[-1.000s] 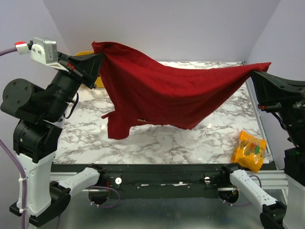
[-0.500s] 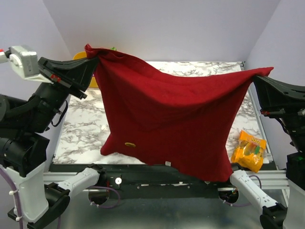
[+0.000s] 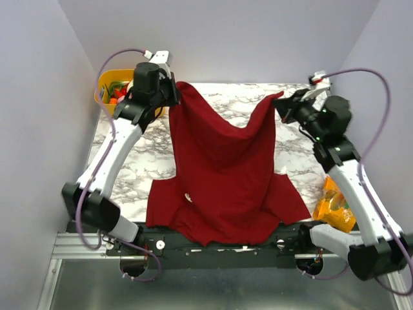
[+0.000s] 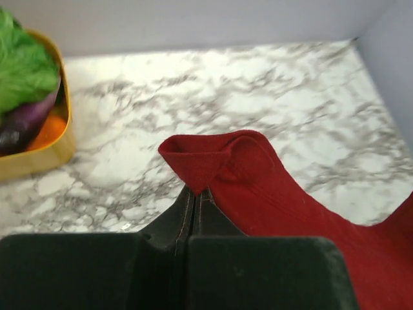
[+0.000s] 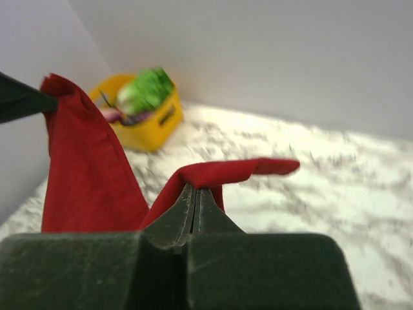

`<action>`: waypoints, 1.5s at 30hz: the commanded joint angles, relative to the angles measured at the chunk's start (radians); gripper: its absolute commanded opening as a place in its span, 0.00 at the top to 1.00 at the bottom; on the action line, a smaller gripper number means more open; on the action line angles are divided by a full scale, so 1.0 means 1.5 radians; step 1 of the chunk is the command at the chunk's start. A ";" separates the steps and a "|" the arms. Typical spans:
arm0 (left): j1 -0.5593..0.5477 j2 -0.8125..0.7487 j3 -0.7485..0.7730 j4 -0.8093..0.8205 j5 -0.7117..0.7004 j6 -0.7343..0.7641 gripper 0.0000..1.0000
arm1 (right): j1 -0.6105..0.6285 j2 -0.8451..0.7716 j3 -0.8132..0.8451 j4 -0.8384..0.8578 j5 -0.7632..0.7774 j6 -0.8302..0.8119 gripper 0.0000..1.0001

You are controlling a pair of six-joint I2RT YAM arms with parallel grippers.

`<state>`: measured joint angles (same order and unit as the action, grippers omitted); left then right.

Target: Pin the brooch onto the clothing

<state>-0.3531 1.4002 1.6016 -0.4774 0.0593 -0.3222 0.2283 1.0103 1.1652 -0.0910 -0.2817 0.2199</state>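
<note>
The dark red T-shirt [image 3: 219, 168] hangs between my two grippers over the marble table [image 3: 132, 169]. Its lower part lies spread toward the near edge. My left gripper [image 3: 177, 92] is shut on one shirt corner at the back left. The left wrist view shows its jaws [image 4: 195, 191] pinching a fold of the red fabric [image 4: 258, 174]. My right gripper [image 3: 279, 106] is shut on the other corner at the back right, its jaws [image 5: 196, 188] closed on a red fold [image 5: 219, 173]. A tiny pale disc [image 3: 188, 197], seemingly the brooch, sits on the shirt's lower left.
A yellow bin of vegetables [image 3: 111, 90] stands at the back left corner, close to my left gripper; it also shows in the left wrist view [image 4: 32, 155] and the right wrist view [image 5: 145, 123]. An orange-yellow snack bag [image 3: 337, 205] lies at the right edge.
Both arms have come down and moved closer together, carrying the shirt with them. The shirt has dropped so that its lower part lies on the table.
</note>
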 commanded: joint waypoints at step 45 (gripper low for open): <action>0.107 0.499 0.314 0.066 0.086 -0.011 0.02 | -0.123 0.575 0.330 -0.048 0.089 0.066 0.00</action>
<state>-0.1883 2.3020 2.1685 -0.4213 0.1390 -0.3416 0.0460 1.9987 1.7145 -0.1360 -0.1574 0.3134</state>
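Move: Both hands still pinch the clothing's far edge, held high. Its laying place near the table's far edge lies about 28 cm ahead, 5 cm left and 35 cm below the left hand, and roughly 35 cm ahead, 9 cm right and 38 cm below the right. From the left hand, the vegetable basket is some 28 cm ahead and 26 cm left, the brooch about 20 cm back and 2 cm right, down on the cloth. Both hands sweep the held edge of the clothing forward and steeply down together towards the far side of the table, sinking fast through about 17 cm and then running on nearly level, the left reaching some 24 cm forward and the right nearly 30 cm, while their fingers tip downward and the right hand swings clockwise and slightly to its right. Near the end of the reach both grippers open wide and let go of the cloth, then ease back a few centimetres above it, the right a little more than the left. ##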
